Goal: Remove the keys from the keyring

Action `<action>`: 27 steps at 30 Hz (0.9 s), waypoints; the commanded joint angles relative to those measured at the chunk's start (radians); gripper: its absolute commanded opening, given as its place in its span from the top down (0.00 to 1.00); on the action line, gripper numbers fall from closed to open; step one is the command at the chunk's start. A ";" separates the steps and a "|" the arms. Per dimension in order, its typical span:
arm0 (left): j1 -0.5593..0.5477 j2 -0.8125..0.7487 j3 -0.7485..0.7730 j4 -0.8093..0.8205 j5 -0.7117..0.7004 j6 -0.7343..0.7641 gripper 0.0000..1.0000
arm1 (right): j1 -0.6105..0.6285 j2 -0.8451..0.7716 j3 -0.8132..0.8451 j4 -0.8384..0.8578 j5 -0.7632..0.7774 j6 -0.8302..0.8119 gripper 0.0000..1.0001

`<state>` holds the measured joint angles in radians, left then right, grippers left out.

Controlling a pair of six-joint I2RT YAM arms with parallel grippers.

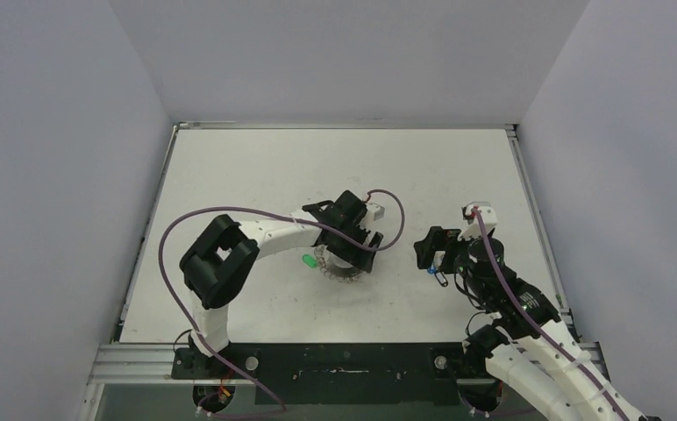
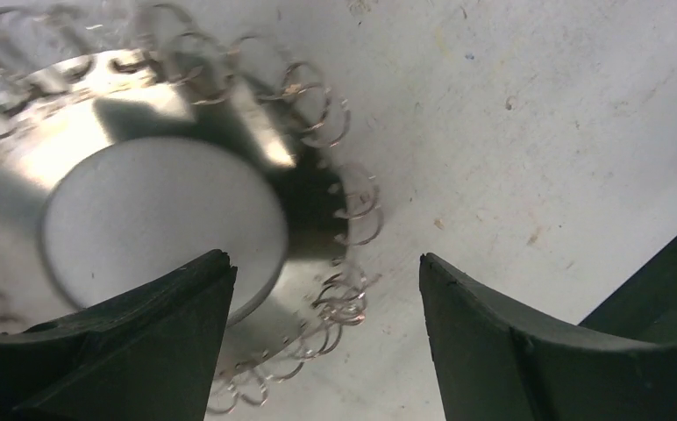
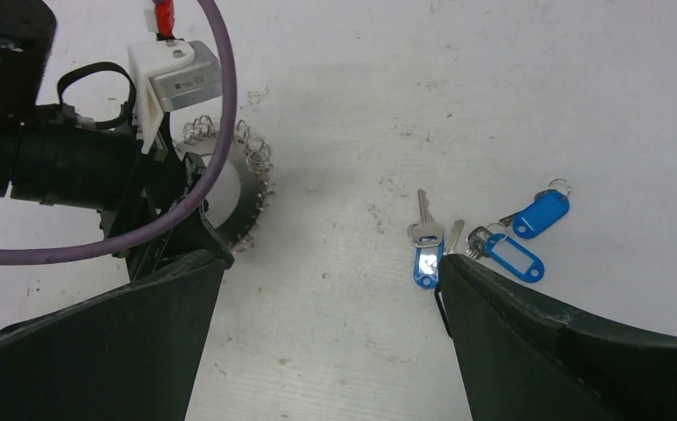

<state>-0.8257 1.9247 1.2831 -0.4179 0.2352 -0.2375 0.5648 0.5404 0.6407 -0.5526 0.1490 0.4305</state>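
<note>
The keyring (image 2: 313, 210), a wide flat grey metal ring fringed with small wire loops, lies on the white table. A small key with a green tag (image 1: 307, 260) sits at its left edge in the top view. My left gripper (image 2: 324, 263) hovers open over the ring's right rim, with one finger (image 2: 142, 342) above the central hole and the other finger (image 2: 510, 351) outside the rim, touching nothing. In the top view the left gripper (image 1: 352, 253) covers most of the keyring (image 1: 342, 274). My right gripper (image 3: 331, 263) stands open and empty above the blue-tagged keys to the right.
Several blue-tagged keys (image 3: 515, 254) lie loose on the table by my right gripper's right finger. The left arm's wrist and purple cable (image 3: 217, 132) fill the left of the right wrist view, hiding part of the keyring (image 3: 252, 206). Grey walls surround the table.
</note>
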 commanded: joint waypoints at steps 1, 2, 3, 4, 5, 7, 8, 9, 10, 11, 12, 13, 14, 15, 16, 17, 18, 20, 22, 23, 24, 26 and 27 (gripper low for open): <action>0.020 -0.168 -0.030 0.029 -0.085 -0.145 0.24 | 0.011 0.050 -0.030 0.067 -0.042 0.090 0.00; 0.021 -0.204 -0.043 0.045 -0.105 -0.156 0.24 | 0.014 0.064 -0.046 0.081 -0.053 0.110 0.00; 0.027 -0.240 -0.063 0.059 -0.133 -0.164 0.23 | 0.014 0.078 -0.059 0.100 -0.065 0.130 0.00; 0.036 -0.269 -0.083 0.071 -0.164 -0.171 0.23 | 0.017 0.096 -0.074 0.123 -0.076 0.155 0.00; 0.053 -0.290 -0.106 0.087 -0.184 -0.177 0.25 | 0.021 0.117 -0.091 0.146 -0.086 0.181 0.00; 0.102 -0.311 -0.159 0.134 -0.155 -0.195 0.29 | 0.029 0.162 -0.127 0.207 -0.099 0.236 0.01; 0.132 -0.311 -0.187 0.162 -0.119 -0.205 0.30 | 0.033 0.185 -0.148 0.257 -0.105 0.264 0.02; 0.155 -0.308 -0.212 0.198 -0.083 -0.216 0.32 | 0.039 0.209 -0.170 0.302 -0.112 0.293 0.04; 0.172 -0.302 -0.239 0.228 -0.064 -0.224 0.34 | 0.046 0.232 -0.190 0.344 -0.113 0.324 0.05; 0.185 -0.295 -0.254 0.255 -0.054 -0.227 0.36 | 0.057 0.258 -0.206 0.383 -0.114 0.360 0.07; 0.191 -0.289 -0.265 0.268 -0.050 -0.229 0.36 | 0.066 0.282 -0.221 0.422 -0.112 0.387 0.08; 0.195 -0.281 -0.275 0.280 -0.048 -0.231 0.37 | 0.075 0.306 -0.230 0.453 -0.108 0.409 0.10; 0.200 -0.275 -0.287 0.293 -0.042 -0.234 0.38 | 0.087 0.341 -0.241 0.486 -0.101 0.430 0.12; 0.204 -0.270 -0.301 0.312 -0.038 -0.241 0.39 | 0.098 0.367 -0.248 0.513 -0.091 0.450 0.15; 0.209 -0.265 -0.320 0.334 -0.028 -0.252 0.39 | 0.110 0.393 -0.253 0.538 -0.079 0.467 0.17; 0.214 -0.260 -0.339 0.359 -0.016 -0.263 0.41 | 0.122 0.418 -0.261 0.569 -0.064 0.487 0.20; 0.218 -0.255 -0.355 0.381 -0.006 -0.276 0.43 | 0.131 0.440 -0.271 0.597 -0.055 0.508 0.23; 0.222 -0.248 -0.393 0.433 0.015 -0.302 0.46 | 0.144 0.488 -0.287 0.662 -0.047 0.550 0.29; 0.221 -0.250 -0.427 0.482 0.032 -0.329 0.50 | 0.157 0.530 -0.296 0.691 -0.033 0.582 0.33; 0.221 -0.253 -0.442 0.504 0.040 -0.344 0.51 | 0.163 0.547 -0.300 0.705 -0.027 0.598 0.36; 0.222 -0.257 -0.461 0.529 0.048 -0.363 0.52 | 0.167 0.564 -0.306 0.719 -0.021 0.614 0.38; 0.220 -0.269 -0.498 0.573 0.063 -0.394 0.55 | 0.175 0.593 -0.316 0.746 -0.011 0.639 0.40; 0.218 -0.278 -0.519 0.597 0.068 -0.408 0.56 | 0.179 0.611 -0.323 0.762 -0.007 0.651 0.42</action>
<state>-0.6071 1.6787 0.8200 0.0154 0.2474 -0.5652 0.7280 1.1084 0.3386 0.0624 0.0860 0.9901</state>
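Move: Under and beside the left fingers lies the keyring, its middle about 4 cm to the hand's left, 2 cm ahead and 2 cm below; the green tag is some 12 cm left and 1 cm ahead. The right hand hangs high, with the keyring about 17 cm left, 6 cm ahead and 17 cm below it, and the loose keys with blue tags some 4 cm ahead, 4 cm right and 18 cm below. Hopping over to the keyring's left rim by the green tag, the left hand rises about 7 cm going left and forward, then sinks to its old height, turned counter-clockwise, fingers partly closing. The right hand swoops some 15 cm down and 9 cm left towards the near right rim, tipping further down and rolling its left side up, its fingers narrowing from wide open. ##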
